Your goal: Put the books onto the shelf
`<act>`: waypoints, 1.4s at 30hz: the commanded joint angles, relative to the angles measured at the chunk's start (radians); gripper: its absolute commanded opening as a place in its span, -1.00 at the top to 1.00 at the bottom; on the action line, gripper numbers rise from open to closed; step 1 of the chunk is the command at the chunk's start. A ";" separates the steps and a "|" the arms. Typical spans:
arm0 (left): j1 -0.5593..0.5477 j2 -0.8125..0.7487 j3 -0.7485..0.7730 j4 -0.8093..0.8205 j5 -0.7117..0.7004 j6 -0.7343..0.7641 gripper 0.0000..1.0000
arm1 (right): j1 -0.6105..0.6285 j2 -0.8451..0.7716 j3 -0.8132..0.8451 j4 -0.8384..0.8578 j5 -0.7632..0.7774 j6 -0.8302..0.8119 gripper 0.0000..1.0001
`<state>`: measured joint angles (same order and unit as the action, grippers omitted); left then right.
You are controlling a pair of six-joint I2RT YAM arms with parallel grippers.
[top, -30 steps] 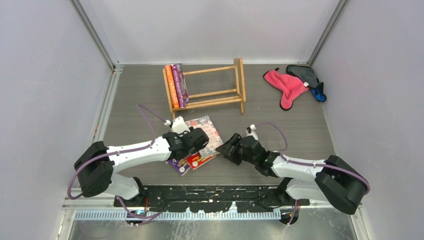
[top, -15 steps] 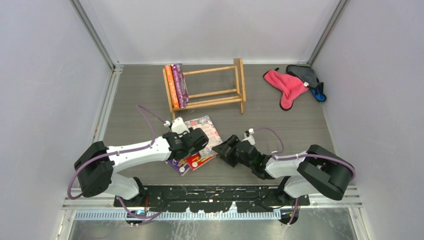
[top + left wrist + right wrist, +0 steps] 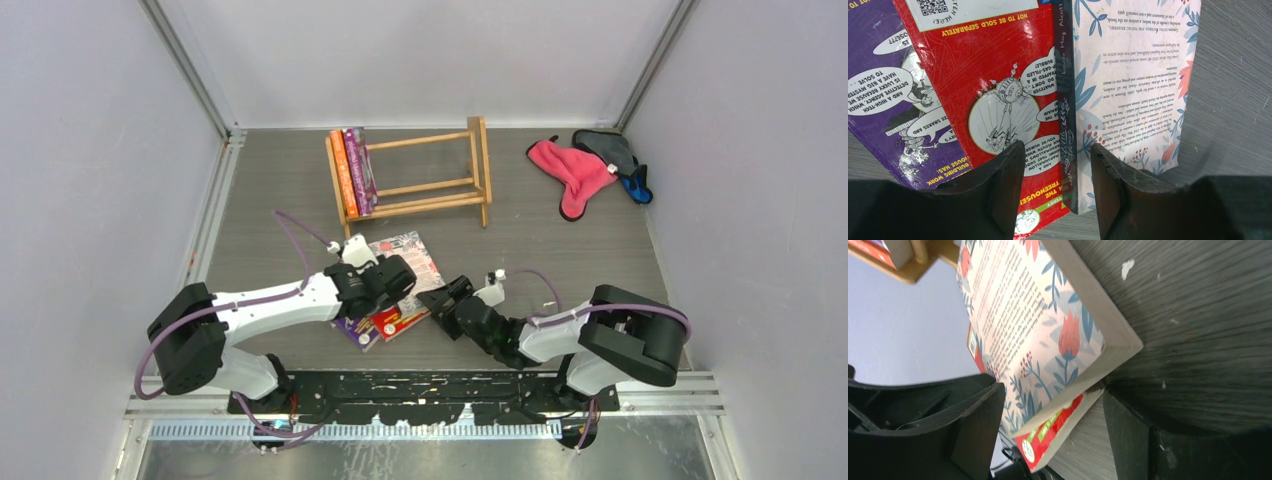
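Three books lie stacked on the table: a pale floral one (image 3: pixel 410 253) on top, a red one (image 3: pixel 401 320) under it and a purple one (image 3: pixel 356 332) lowest. My left gripper (image 3: pixel 392 284) hovers over the stack, open; in the left wrist view its jaws (image 3: pixel 1058 172) straddle the dark spine of the floral book (image 3: pixel 1133 75), beside the red book (image 3: pixel 993 75). My right gripper (image 3: pixel 438 300) is open at the stack's right corner, with the corners of the floral (image 3: pixel 1028 315) and red (image 3: pixel 1053 435) books between its jaws. The wooden shelf (image 3: pixel 430 185) holds two upright books (image 3: pixel 352 172) at its left end.
A pink cloth (image 3: pixel 572 172) and a grey cloth (image 3: pixel 605 150) with a blue item (image 3: pixel 640 188) lie at the back right. Grey walls enclose the table on three sides. The shelf's right part holds nothing.
My right gripper has slid left along the table to the books' corner and opened wider. The left arm and the books have not moved.
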<state>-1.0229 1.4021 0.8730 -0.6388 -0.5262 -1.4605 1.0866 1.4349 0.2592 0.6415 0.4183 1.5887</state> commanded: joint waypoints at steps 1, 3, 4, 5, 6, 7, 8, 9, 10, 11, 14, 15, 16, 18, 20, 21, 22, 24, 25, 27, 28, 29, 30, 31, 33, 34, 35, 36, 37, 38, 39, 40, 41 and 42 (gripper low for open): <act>0.011 -0.029 -0.015 -0.048 0.020 0.011 -0.03 | 0.002 0.035 -0.018 -0.026 0.172 0.044 -0.53; 0.016 -0.038 -0.022 -0.051 0.023 0.016 -0.03 | 0.001 0.036 -0.024 -0.032 0.190 0.050 -0.52; 0.018 -0.043 -0.027 -0.050 0.026 0.017 -0.03 | 0.001 0.038 -0.023 -0.032 0.195 0.048 -0.52; 0.019 -0.046 -0.030 -0.051 0.027 0.018 -0.03 | 0.001 0.044 -0.022 -0.030 0.197 0.043 -0.52; 0.022 -0.048 -0.034 -0.053 0.029 0.020 -0.03 | 0.002 0.054 -0.019 -0.025 0.198 0.037 -0.52; 0.023 -0.050 -0.036 -0.053 0.031 0.022 -0.03 | 0.001 0.064 -0.016 -0.018 0.200 0.035 -0.52; 0.026 -0.051 -0.038 -0.054 0.033 0.024 -0.03 | 0.001 0.075 -0.013 -0.012 0.202 0.036 -0.52; 0.027 -0.053 -0.040 -0.054 0.036 0.027 -0.03 | 0.000 0.088 -0.009 -0.003 0.203 0.036 -0.52; 0.029 -0.054 -0.040 -0.056 0.038 0.029 -0.03 | 0.000 0.101 -0.007 0.006 0.204 0.036 -0.52; 0.029 -0.055 -0.040 -0.056 0.040 0.032 -0.03 | 0.002 0.117 -0.004 0.017 0.206 0.036 -0.52; 0.031 -0.059 -0.043 -0.060 0.044 0.037 -0.03 | 0.001 0.165 0.000 0.070 0.209 0.036 -0.50; 0.032 -0.060 -0.045 -0.061 0.046 0.039 -0.03 | 0.002 0.184 0.002 0.087 0.213 0.036 -0.49; 0.032 -0.062 -0.046 -0.063 0.047 0.039 -0.03 | 0.001 0.197 0.002 0.107 0.217 0.036 -0.48; 0.034 -0.063 -0.048 -0.065 0.050 0.043 -0.03 | 0.001 0.224 -0.004 0.154 0.226 0.037 -0.45; 0.034 -0.065 -0.049 -0.070 0.052 0.045 -0.04 | 0.002 0.250 -0.007 0.194 0.232 0.037 -0.41; 0.034 -0.066 -0.050 -0.072 0.051 0.045 -0.04 | 0.002 0.262 -0.008 0.216 0.231 0.034 -0.39; 0.034 -0.069 -0.051 -0.072 0.050 0.045 -0.03 | 0.002 0.275 -0.009 0.236 0.228 0.034 -0.37; 0.034 -0.073 -0.052 -0.072 0.048 0.045 -0.03 | 0.002 0.303 -0.015 0.284 0.224 0.033 -0.29; 0.034 -0.075 -0.052 -0.072 0.046 0.044 -0.03 | 0.002 0.317 -0.018 0.309 0.222 0.034 -0.24; 0.034 -0.077 -0.047 -0.074 0.043 0.045 -0.03 | 0.001 0.341 -0.033 0.360 0.219 0.037 -0.09; 0.034 -0.077 -0.045 -0.076 0.040 0.045 -0.04 | 0.001 0.351 -0.040 0.388 0.217 0.039 0.00; 0.034 -0.079 -0.043 -0.078 0.037 0.045 -0.03 | 0.002 0.360 -0.048 0.412 0.215 0.040 0.09; 0.034 -0.079 -0.042 -0.079 0.034 0.043 -0.03 | 0.002 0.365 -0.056 0.433 0.212 0.043 0.18; 0.034 -0.080 -0.039 -0.080 0.030 0.041 -0.03 | 0.002 0.367 -0.063 0.448 0.210 0.046 0.25; 0.034 -0.082 -0.036 -0.082 0.026 0.038 -0.04 | 0.002 0.364 -0.075 0.469 0.203 0.045 0.40; 0.034 -0.083 -0.033 -0.082 0.024 0.034 -0.03 | 0.002 0.352 -0.083 0.472 0.199 0.041 0.47; 0.034 -0.082 -0.030 -0.085 0.022 0.031 -0.03 | 0.002 0.339 -0.087 0.469 0.197 0.037 0.54; 0.034 -0.082 -0.026 -0.088 0.020 0.028 -0.03 | 0.002 0.323 -0.091 0.463 0.194 0.034 0.59; 0.034 -0.082 -0.022 -0.091 0.016 0.022 -0.03 | 0.002 0.303 -0.095 0.451 0.190 0.031 0.64; 0.034 -0.082 -0.018 -0.093 0.011 0.017 -0.04 | 0.002 0.280 -0.098 0.432 0.187 0.026 0.72; 0.034 -0.081 -0.015 -0.092 0.006 0.012 -0.05 | 0.002 0.252 -0.099 0.396 0.184 0.021 0.77; 0.034 -0.082 -0.012 -0.091 0.000 0.002 -0.05 | 0.002 0.220 -0.100 0.368 0.180 0.016 0.81; 0.034 -0.082 -0.010 -0.086 -0.005 -0.008 -0.06 | 0.002 0.187 -0.100 0.332 0.177 0.011 0.85; 0.034 -0.082 -0.010 -0.075 -0.010 -0.016 -0.07 | 0.002 0.146 -0.099 0.299 0.174 0.011 0.90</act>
<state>-0.9928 1.3411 0.8379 -0.6788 -0.4919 -1.4414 1.0843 1.6958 0.1787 1.1011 0.6140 1.6527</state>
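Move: At the right hand's open fingers is the near right corner of the pink flowered book. The book's middle lies about 9 cm ahead and 4 cm left, roughly a centimetre lower. Partly beneath it is the red book, some 2 cm ahead and 10 cm left of the hand; the purple book's middle is about 17 cm left and 1 cm back. For the left hand, the pink book's middle is 5 cm ahead, 4 cm right and 4 cm below. Sliding forward about 4 cm into the pink book's near right corner, the right hand swings roughly 10 degrees clockwise, dips a centimetre and shuts its fingers, pinching the book through its thickness, one finger on the cover and one beneath. Then it draws back and to the right by 1 to 2 cm, rising slightly. The left hand, still half open, eases 2 cm left, from above the dark spine to above the red book. ##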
